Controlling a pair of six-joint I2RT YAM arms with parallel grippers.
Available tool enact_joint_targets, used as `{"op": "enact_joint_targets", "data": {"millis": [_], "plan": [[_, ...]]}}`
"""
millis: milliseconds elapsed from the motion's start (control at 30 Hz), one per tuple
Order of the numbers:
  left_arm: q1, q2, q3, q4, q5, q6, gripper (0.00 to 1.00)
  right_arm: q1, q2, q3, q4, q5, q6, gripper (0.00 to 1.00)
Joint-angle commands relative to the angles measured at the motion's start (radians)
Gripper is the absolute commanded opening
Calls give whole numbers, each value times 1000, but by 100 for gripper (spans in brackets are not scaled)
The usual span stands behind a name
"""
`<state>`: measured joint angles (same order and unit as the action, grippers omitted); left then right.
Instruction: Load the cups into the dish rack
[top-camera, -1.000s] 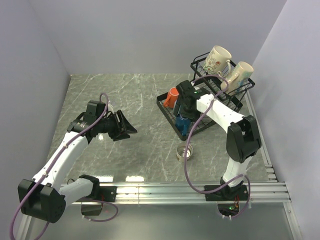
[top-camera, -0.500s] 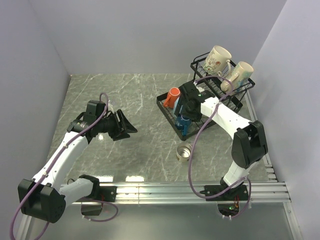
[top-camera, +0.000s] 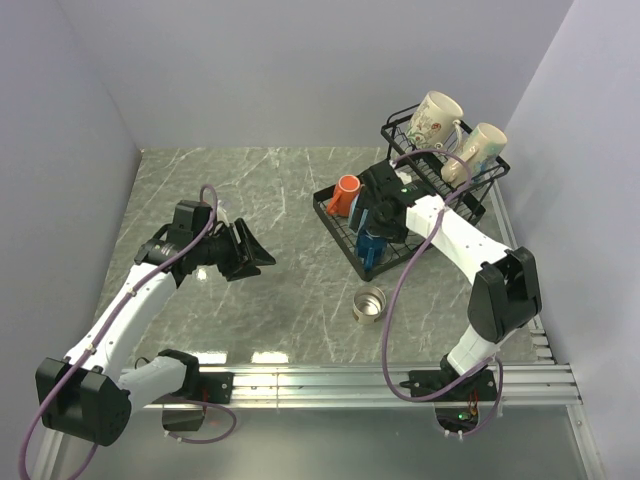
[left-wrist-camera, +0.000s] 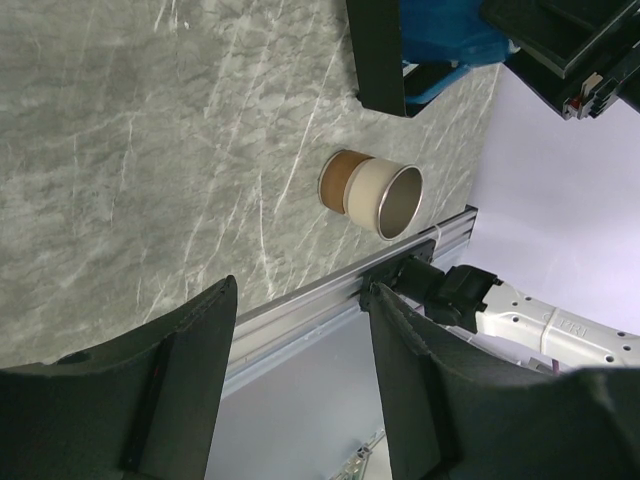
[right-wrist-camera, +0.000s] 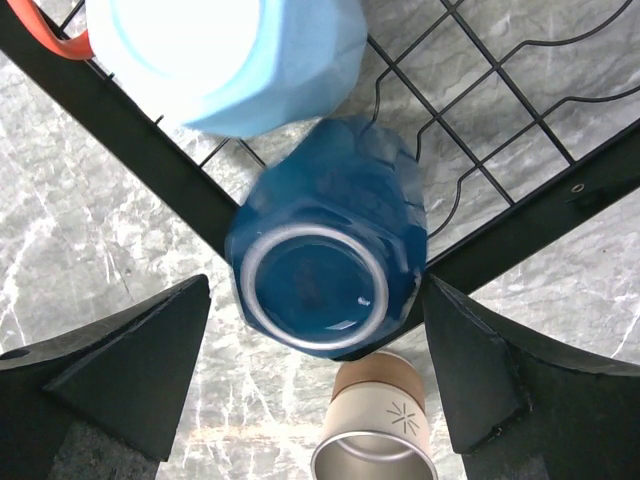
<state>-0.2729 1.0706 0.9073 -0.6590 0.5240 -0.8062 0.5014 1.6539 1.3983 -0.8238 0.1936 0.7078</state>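
The black wire dish rack (top-camera: 420, 238) stands at the back right. Its upper basket holds a floral cream mug (top-camera: 433, 118) and a cream mug (top-camera: 480, 148) with a blue-green pattern. An orange mug (top-camera: 346, 193) lies in the lower tray. A dark blue mug (right-wrist-camera: 325, 240) stands base up at the tray's near corner, beside a light blue mug (right-wrist-camera: 225, 55). My right gripper (right-wrist-camera: 315, 300) hangs open over the dark blue mug, one finger on each side. The steel cup (top-camera: 369, 303) stands upright on the table. My left gripper (top-camera: 255, 255) hovers open and holds nothing, left of centre.
Grey marble tabletop with purple walls on three sides. An aluminium rail (top-camera: 330, 380) runs along the near edge by the arm bases. The steel cup (left-wrist-camera: 372, 193) stands just in front of the rack's near corner (left-wrist-camera: 378, 60).
My right gripper has opened wider and drawn up and back from the dark blue mug, which stays in the rack's near corner. The left arm has not moved.
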Motion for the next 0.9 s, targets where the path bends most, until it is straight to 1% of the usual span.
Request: {"op": "enact_joint_targets", "data": {"millis": [0, 200, 267, 367, 400, 467, 500, 633, 800, 867], "plan": [[-6, -14, 30, 19, -10, -1, 61, 6, -43, 5, -3, 9, -8, 94], [-12, -41, 19, 13, -16, 1, 61, 8, -58, 57, -37, 23, -18, 95], [-35, -37, 34, 10, -30, 7, 61, 8, -85, 76, -61, 26, -21, 95], [-118, 3, 80, 2, -94, 15, 62, 6, -135, 114, -106, 29, -21, 95], [-177, 18, 111, -5, -116, 13, 62, 6, -152, 128, -116, 26, -21, 95], [-239, 75, 139, -4, -177, 7, 61, 5, -210, 137, -149, 29, -22, 95], [-294, 93, 160, 10, -191, -5, 61, 8, -232, 145, -170, 29, -22, 95], [-405, 208, 185, 76, -223, -48, 61, 8, -376, 136, -228, 40, -25, 95], [-514, 347, 218, 151, -228, -74, 58, 5, -534, 45, -285, 47, -10, 95], [-538, 419, 240, 174, -229, -77, 57, 2, -607, -11, -308, 55, 2, 95]]}}
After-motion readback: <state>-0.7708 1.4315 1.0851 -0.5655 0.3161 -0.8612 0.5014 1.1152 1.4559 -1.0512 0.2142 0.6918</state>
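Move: For my left hand, the steel cup on the table is about 23 cm to the right, 5 cm back and 15 cm below. The navy cup in the rack stands roughly 13 cm farther out than the steel cup. The navy cup is between and below my right fingertips, some 6 cm down and 2 cm back. From my right hand, the light blue cup is 5 cm ahead, 2 cm left; the orange cup 9 cm ahead, 7 cm left; the steel cup 15 cm back, 1 cm left. I lift my already open right hand clear of the navy cup, up some 16 cm, then also back about 9 cm and rightward, its fingertips tilting up and forward. Meanwhile my left hand swings right about 12 cm towards the steel cup, drifting back slightly, turning some 20 degrees clockwise and dipping at the end, fingers still open. ##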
